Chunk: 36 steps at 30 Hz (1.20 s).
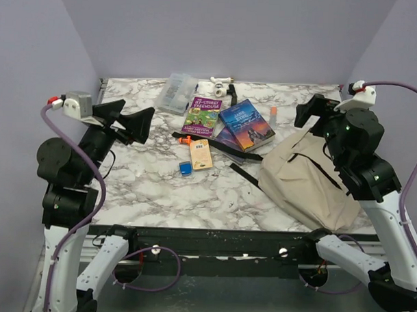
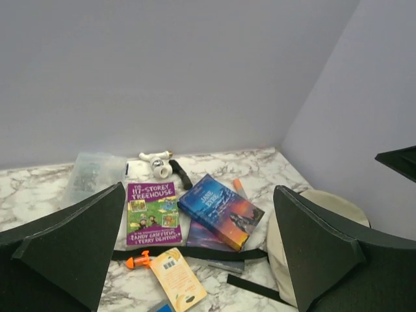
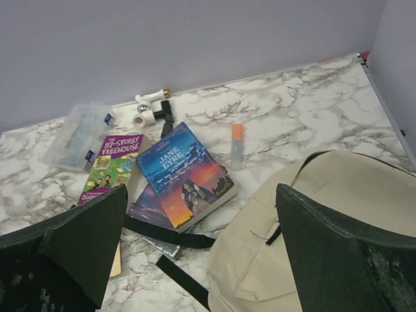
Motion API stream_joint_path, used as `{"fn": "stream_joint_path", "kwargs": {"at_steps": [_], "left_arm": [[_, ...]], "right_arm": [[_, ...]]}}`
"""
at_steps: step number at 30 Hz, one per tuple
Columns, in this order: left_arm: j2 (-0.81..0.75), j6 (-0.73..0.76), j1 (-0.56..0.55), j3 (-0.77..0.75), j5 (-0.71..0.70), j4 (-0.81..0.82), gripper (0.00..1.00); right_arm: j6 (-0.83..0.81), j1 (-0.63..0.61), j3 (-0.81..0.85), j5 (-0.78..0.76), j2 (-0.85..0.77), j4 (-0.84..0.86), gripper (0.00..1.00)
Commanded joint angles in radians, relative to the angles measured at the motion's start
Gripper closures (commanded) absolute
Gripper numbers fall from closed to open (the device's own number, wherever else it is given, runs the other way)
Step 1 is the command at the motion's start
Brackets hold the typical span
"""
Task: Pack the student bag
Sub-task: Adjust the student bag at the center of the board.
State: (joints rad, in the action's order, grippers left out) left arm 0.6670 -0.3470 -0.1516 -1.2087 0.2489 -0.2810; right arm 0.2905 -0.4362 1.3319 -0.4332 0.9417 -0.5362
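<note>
The student bag (image 1: 305, 178), a soft beige backpack, lies flat at the right of the marble table, its black straps (image 1: 216, 147) trailing left across the books. Left of it lie a purple Treehouse book (image 1: 201, 115), a Jane Eyre book (image 1: 247, 125) on top of another book, a pale yellow card (image 1: 200, 154) and an orange-capped glue stick (image 1: 272, 116). My left gripper (image 1: 138, 114) hangs open and empty above the table's left side. Over the bag's far end, my right gripper (image 1: 311, 118) is open and empty too. The right wrist view shows the bag (image 3: 260, 260) under the gripper (image 3: 201, 195).
A clear plastic box (image 1: 178, 92) and a white pipe fitting with a black piece (image 1: 223, 83) sit near the back wall. A small blue item (image 1: 185, 169) and an orange marker (image 1: 186, 139) lie by the card. Walls close in the left, back and right.
</note>
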Motion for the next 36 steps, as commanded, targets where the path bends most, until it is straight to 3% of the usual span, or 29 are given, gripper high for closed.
{"fn": "stream_joint_path", "kwargs": {"at_steps": [1,5,14,22,26,31,36], "left_arm": [[0.086,0.041,0.006,-0.020,0.100,-0.064,0.02],[0.119,0.033,0.005,0.037,0.162,-0.068,0.02],[0.172,0.034,0.005,0.118,0.237,-0.056,0.02],[0.182,0.031,0.004,0.177,0.296,-0.048,0.02],[0.201,0.009,0.004,0.179,0.356,-0.034,0.01],[0.210,-0.009,0.002,0.185,0.370,-0.032,0.02],[0.232,-0.019,-0.003,0.183,0.393,-0.032,0.01]], "right_arm": [[0.009,0.006,-0.018,-0.115,0.055,-0.098,0.00],[0.044,0.005,-0.054,-0.111,0.100,-0.131,0.00],[0.309,0.005,-0.198,-0.021,0.198,-0.239,0.00],[0.191,0.004,-0.303,0.253,0.278,-0.274,0.00],[0.180,-0.032,-0.307,0.234,0.349,-0.303,0.00],[0.201,-0.093,-0.305,0.198,0.422,-0.327,0.07],[0.249,-0.136,-0.316,0.150,0.507,-0.371,0.26]]}}
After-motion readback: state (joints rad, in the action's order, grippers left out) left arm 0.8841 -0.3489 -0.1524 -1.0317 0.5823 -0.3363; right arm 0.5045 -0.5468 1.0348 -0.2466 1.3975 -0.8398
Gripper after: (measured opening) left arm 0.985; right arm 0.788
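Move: The student bag's middle lies about 38 cm below the right gripper and 10 cm to its right, neither ahead nor back; the bag's left edge, where the gripper goes, is some 7 cm left and 4 cm back. The loose black strap end lies 14 cm left, level with the gripper, and the Jane Eyre book 12 cm left and 20 cm ahead, both on the table. From the left gripper the bag is roughly 57 cm right, 8 cm ahead, 46 cm below. Drop the right gripper about 30 cm onto the near left edge of the student bag, easing slightly forward, then back and left, while tipping the fingers steeply down; begin closing them only at the end, one finger over the bag, the other over bare table. Meanwhile lower the open left gripper some 14 cm, bringing it right and a little forward, tilting down and turning clockwise. ##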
